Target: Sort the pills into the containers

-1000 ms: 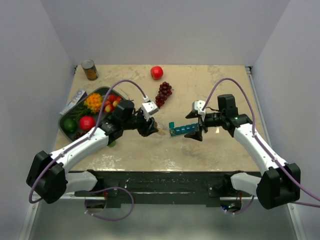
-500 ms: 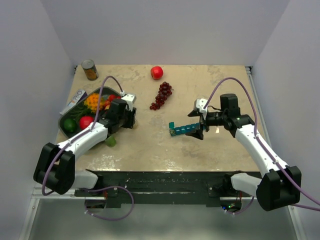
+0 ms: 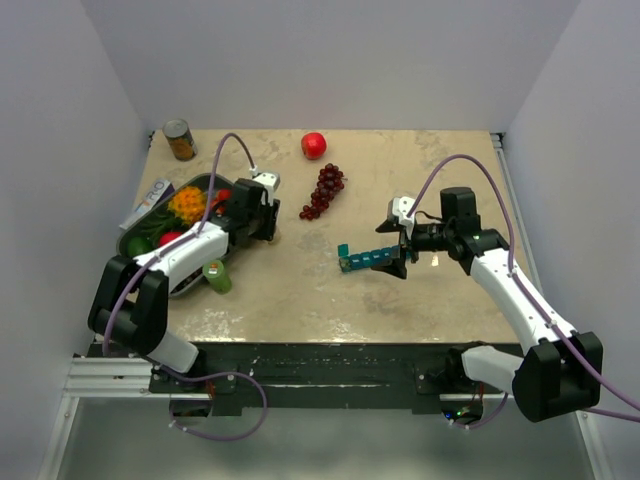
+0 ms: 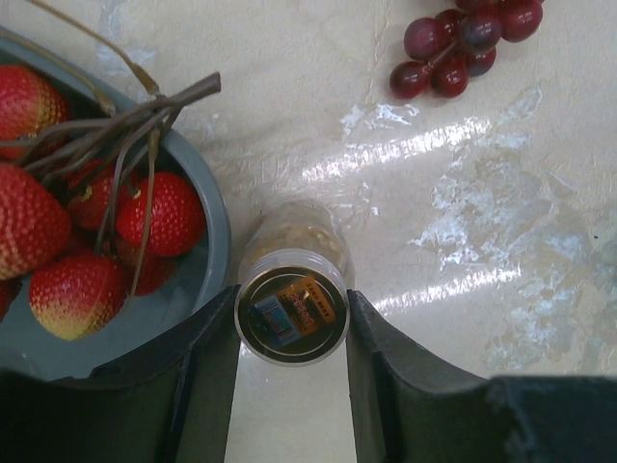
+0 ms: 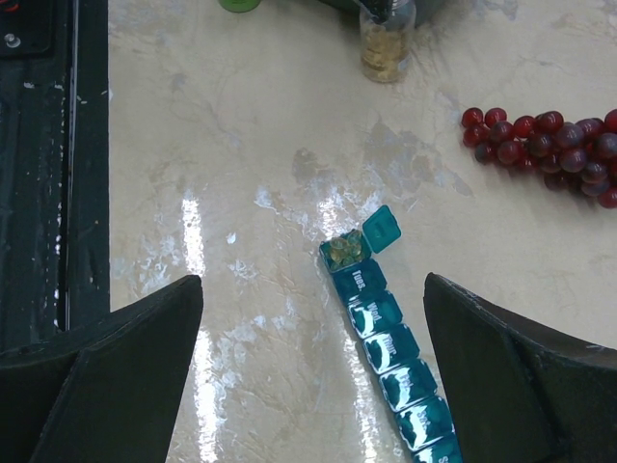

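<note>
The teal pill organiser (image 3: 368, 258) lies on the table, a straight row of compartments (image 5: 390, 347). Its end lid is flipped up, and yellowish pills (image 5: 343, 251) fill that compartment. My right gripper (image 3: 395, 255) hangs over the organiser with its jaws wide apart (image 5: 313, 357) and nothing between them. My left gripper (image 3: 267, 226) is shut on a clear pill bottle (image 4: 292, 313) next to the dark tray's rim (image 4: 217, 222). Both fingers press the bottle's sides. The right wrist view shows that bottle (image 5: 386, 43) with pills inside.
The dark tray (image 3: 130, 252) at the left holds red fruit (image 4: 154, 212) and other produce. A small green bottle (image 3: 216, 277) stands in front of it. Red grapes (image 3: 322, 190), a red round fruit (image 3: 314, 145) and a can (image 3: 180, 140) lie farther back.
My left arm has drawn back to the left, from beside the organiser to the tray's edge, carrying the pill bottle. The right arm has barely moved.
</note>
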`<state>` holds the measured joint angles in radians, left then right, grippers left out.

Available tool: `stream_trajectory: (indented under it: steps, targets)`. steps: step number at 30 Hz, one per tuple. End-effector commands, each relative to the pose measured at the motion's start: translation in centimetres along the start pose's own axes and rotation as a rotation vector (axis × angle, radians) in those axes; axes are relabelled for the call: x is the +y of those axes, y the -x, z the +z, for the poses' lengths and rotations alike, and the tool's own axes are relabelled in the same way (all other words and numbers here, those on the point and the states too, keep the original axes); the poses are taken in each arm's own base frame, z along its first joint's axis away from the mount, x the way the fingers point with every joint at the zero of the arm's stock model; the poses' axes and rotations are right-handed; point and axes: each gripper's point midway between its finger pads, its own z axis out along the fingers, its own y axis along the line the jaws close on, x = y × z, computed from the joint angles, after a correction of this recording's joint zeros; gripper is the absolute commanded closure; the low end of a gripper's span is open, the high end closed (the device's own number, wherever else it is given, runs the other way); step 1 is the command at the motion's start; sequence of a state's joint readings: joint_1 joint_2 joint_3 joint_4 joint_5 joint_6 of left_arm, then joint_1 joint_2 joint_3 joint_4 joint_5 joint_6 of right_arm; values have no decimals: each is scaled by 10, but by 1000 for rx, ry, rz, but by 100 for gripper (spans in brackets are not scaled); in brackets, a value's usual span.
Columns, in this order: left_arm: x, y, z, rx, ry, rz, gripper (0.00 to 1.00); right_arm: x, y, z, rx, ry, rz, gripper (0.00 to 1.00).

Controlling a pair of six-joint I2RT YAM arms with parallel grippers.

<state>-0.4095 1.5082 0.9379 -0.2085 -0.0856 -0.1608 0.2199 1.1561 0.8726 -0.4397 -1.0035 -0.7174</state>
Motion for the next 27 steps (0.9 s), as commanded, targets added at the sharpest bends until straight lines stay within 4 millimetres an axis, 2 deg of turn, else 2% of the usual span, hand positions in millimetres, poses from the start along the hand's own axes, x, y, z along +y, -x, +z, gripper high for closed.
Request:
stream_trajectory:
  steps: [1, 3, 4, 6, 7, 8, 19, 27]
  targets:
    - [0, 16, 10, 20, -2, 23, 81, -6, 4, -1, -6, -23, -16, 1]
    - [0, 17, 14, 29, -1, 28, 73, -6, 3, -1, -5, -26, -17, 1]
    - [0, 17, 15, 33, -1, 30, 63, -6, 3, -1, -5, -26, -20, 1]
    - [-1, 24, 13, 21, -3, 28, 54, -6, 2, -1, -3, -26, -21, 1]
    - [-1, 28, 12, 14, -4, 27, 45, -6, 1, -1, 0, -25, -22, 1]
    - [-2, 29, 11, 10, -9, 28, 43, -7, 0, -1, 1, -27, -24, 1]
    - [-19, 59, -29, -110, -115, 34, 20, -4, -21, 2, 44, -12, -79, 1]
    - [-21, 76, -59, -196, -143, 46, 18, -14, -35, 0, 110, -49, -111, 1]
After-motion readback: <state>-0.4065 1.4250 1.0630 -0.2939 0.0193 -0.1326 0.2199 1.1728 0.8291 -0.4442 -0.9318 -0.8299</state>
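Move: The left hand holds the pill bottle by its capped top; its spot on the table is about 2 cm ahead, 1 cm to the right and 6 cm below. Around that hand, the strawberries lie some 8 cm left and 6 ahead, the grapes 13 right and 10 ahead, the green bottle 14 left and 11 back. For the empty right hand, the pill organizer's middle is some 15 cm below, about 2 left and 1 back, its open compartment 9 left and 3 back. Forward and level about 2 cm, the left hand slides the pill bottle along the table to its spot beside the basket, then spreads its fingers while easing back a little, lets go and rises nearly 7 cm off the cap. Meanwhile the right hand, still wide open, starts down about 3 cm towards the pill organizer, drifting slightly right. ##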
